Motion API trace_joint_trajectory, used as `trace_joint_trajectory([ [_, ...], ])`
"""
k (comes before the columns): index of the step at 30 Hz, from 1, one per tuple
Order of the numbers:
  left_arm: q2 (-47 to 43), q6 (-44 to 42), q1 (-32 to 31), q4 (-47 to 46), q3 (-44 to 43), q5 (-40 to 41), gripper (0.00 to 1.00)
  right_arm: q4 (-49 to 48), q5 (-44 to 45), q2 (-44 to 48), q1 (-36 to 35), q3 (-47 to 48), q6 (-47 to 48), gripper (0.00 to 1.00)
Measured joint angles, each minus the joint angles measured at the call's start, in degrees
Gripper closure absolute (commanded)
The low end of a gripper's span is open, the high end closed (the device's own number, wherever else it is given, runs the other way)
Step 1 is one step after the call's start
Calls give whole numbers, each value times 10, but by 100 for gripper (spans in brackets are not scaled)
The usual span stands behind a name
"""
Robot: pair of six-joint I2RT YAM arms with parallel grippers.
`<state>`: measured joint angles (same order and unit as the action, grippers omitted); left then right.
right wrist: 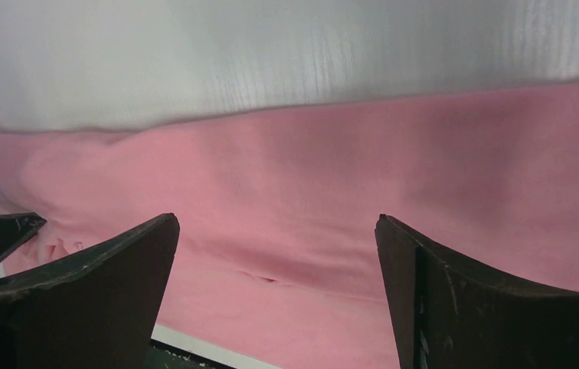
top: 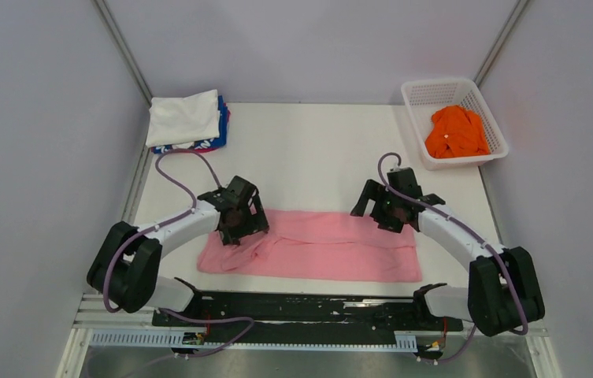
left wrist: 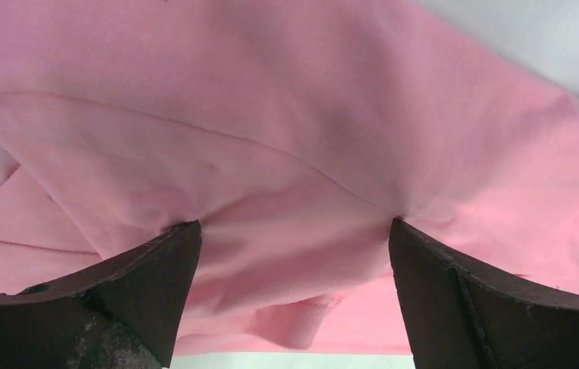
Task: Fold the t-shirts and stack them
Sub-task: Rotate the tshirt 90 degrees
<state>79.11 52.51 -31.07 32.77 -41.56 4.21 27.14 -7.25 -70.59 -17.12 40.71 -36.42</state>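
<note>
The light pink t-shirt [top: 324, 248] lies as a long strip across the near middle of the table, its left end rumpled. My left gripper [top: 239, 228] stands open over that rumpled end. In the left wrist view its two dark fingertips [left wrist: 182, 238] press into the pink cloth [left wrist: 286, 115], which bulges between them, ungripped. My right gripper [top: 379, 214] is open at the strip's far edge, right of middle. In the right wrist view it [right wrist: 276, 223] hovers wide over flat pink cloth [right wrist: 424, 169]. An orange t-shirt [top: 457, 132] lies in the basket. A folded white t-shirt [top: 183, 118] rests on a blue and red one [top: 223, 124].
The white mesh basket [top: 427, 94] stands at the far right corner. The folded stack sits at the far left corner. White table [top: 309, 150] shows between them, with grey walls on three sides. A black rail [top: 309, 307] runs along the near edge between the arm bases.
</note>
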Motion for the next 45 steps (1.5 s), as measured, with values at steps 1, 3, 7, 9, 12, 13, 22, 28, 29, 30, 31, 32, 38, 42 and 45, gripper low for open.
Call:
trace_joint_trajectory([
  [1, 5, 1, 9, -17, -1, 0, 0, -11, -11, -16, 0, -4, 2, 0],
  [3, 23, 6, 25, -21, -12, -2, 0, -24, -25, -40, 0, -12, 4, 0],
  [7, 109, 12, 80, -31, -89, 7, 0, -41, -41, -60, 0, -37, 4, 0],
  [9, 185, 8, 101, -31, -180, 15, 0, -57, -54, -54, -1, -48, 5, 0],
  [12, 308, -1, 110, -43, -334, 24, 0, -78, -72, -39, -14, -67, 8, 0],
  [13, 355, -2, 109, -37, -400, 26, 0, -84, -79, -35, -26, -72, 9, 0],
  [22, 731, 8, 68, -117, -948, -87, 0, -159, -136, -39, -214, -100, 17, 0],
  [28, 813, 27, 42, -240, -1025, -144, 0, -192, -139, -74, -268, -80, 23, 0],
  [29, 817, 27, 40, -254, -1025, -148, 0, -193, -139, -77, -271, -77, 24, 0],
  [30, 820, 27, 39, -264, -1026, -154, 0, -194, -138, -80, -274, -75, 25, 0],
  [31, 822, 24, 39, -272, -1026, -160, 0, -192, -137, -80, -275, -73, 25, 0],
  [32, 823, 21, 40, -277, -1026, -168, 0, -192, -135, -80, -276, -73, 25, 0],
  [38, 814, -35, 44, -263, -1025, -189, 0, -124, -77, -34, -276, -62, 17, 0],
  [42, 732, -90, 41, -198, -958, -185, 0, -88, -54, 48, -258, -55, -2, 0],
  [45, 607, -124, 40, -168, -844, -188, 0, -79, -31, 116, -245, -59, -27, 0],
])
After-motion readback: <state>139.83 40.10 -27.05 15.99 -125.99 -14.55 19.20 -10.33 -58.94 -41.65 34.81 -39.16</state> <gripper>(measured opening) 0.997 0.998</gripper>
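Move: The folded pink t-shirt lies crosswise under both hands. Its middle is about 20 cm to the left hand's right and 5 cm back, just below it. From the right hand it is some 20 cm left, 9 cm back and 6 cm down. The folded stack stands about 35 cm ahead of the left hand and 18 cm left; the basket is about 29 cm ahead of the right hand and 27 cm right. Left hand drags cloth 40 cm forward then rightward, right hand sinks, drags back-left 15, both lift, fingers open. ##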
